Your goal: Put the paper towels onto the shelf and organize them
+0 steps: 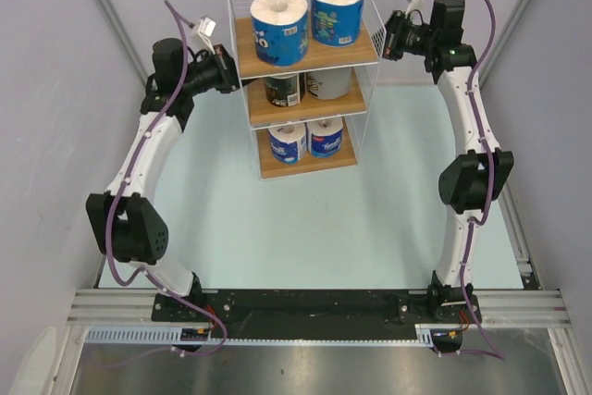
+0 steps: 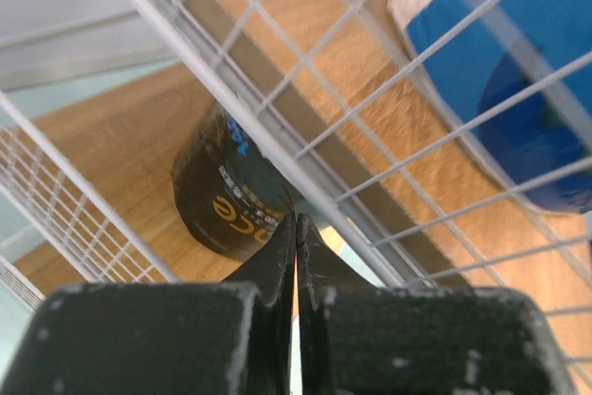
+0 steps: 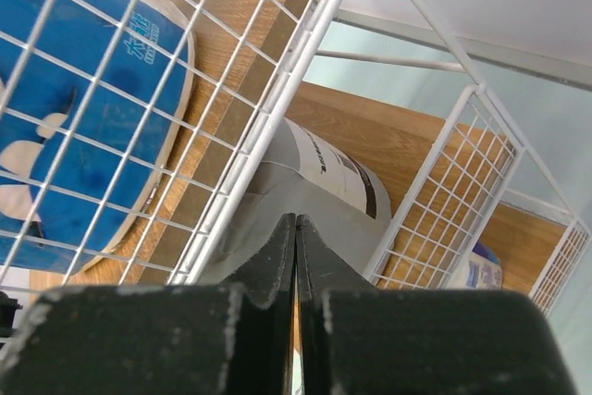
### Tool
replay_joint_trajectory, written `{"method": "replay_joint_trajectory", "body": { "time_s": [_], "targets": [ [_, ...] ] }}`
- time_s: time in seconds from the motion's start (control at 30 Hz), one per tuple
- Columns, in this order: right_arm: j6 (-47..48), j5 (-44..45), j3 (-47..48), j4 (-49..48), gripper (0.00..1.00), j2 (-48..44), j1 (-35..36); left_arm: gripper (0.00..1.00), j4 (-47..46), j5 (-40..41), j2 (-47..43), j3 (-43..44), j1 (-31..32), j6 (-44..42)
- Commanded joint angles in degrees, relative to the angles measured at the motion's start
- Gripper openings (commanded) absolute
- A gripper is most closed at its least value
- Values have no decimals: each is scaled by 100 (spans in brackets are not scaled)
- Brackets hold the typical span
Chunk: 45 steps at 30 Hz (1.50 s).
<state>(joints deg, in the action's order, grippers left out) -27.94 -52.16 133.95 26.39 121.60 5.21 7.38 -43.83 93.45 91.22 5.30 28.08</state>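
The shelf (image 1: 310,165) holds all the paper towels I can see. On the top board stand two blue rolls (image 1: 279,27) (image 1: 337,9). A dark roll (image 1: 284,90) and a grey roll (image 1: 328,85) share the middle board, and two more blue rolls (image 1: 288,142) (image 1: 325,136) sit on the bottom one. My left gripper (image 1: 233,79) is shut and empty, its tips just inside the shelf's left wire side. In the left wrist view the left gripper (image 2: 296,220) points at the dark roll (image 2: 227,196). My right gripper (image 1: 382,43) (image 3: 296,219), shut and empty, is at the right wire side, facing the grey roll (image 3: 324,187).
The wire grid (image 2: 277,127) leaves an open gap between each gripper and the roll it faces. A blue roll (image 3: 83,108) fills the upper board in the right wrist view. White walls close in both sides of the pale green table (image 1: 305,228).
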Motion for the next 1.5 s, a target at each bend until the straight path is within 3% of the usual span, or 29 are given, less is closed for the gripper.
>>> {"method": "replay_joint_trajectory", "body": {
  "time_s": [0.0,0.37,0.9,1.03,1.27,1.47],
  "targets": [
    [-35,-268,70,-143,0,153,-3,1,238,-380,68,247,76,-241],
    [-115,-391,105,-266,0,285,103,0,405,-810,279,274,261,-399],
    [377,-524,-35,165,0,128,252,0,395,-758,385,274,358,-390],
    [97,-269,-448,-203,0,-170,16,0,756,-364,192,247,314,-663],
    [-1098,39,-1888,-1969,0,-980,-775,0,941,357,-502,28,129,-716],
    [-976,671,-2013,-1673,0,-1428,-1154,0,836,1042,-1231,-569,-160,-575]
  ]
}}
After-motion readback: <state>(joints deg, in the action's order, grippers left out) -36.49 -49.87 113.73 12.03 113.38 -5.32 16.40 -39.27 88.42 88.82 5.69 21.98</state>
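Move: The black paper towel roll on the middle shelf stands about 6 cm right of the left hand, 3 cm ahead and 2 cm lower; the grey roll is 10 cm farther right. From the right hand the grey roll lies some 6 cm left, 3 cm ahead and 2 cm lower, with the black roll 10 cm beyond it. Blue rolls sit roughly 20 cm above each, on the top shelf. Beside the middle rolls, both closed grippers sink, nudge inward about 2 cm, then withdraw, the right 12 cm. ##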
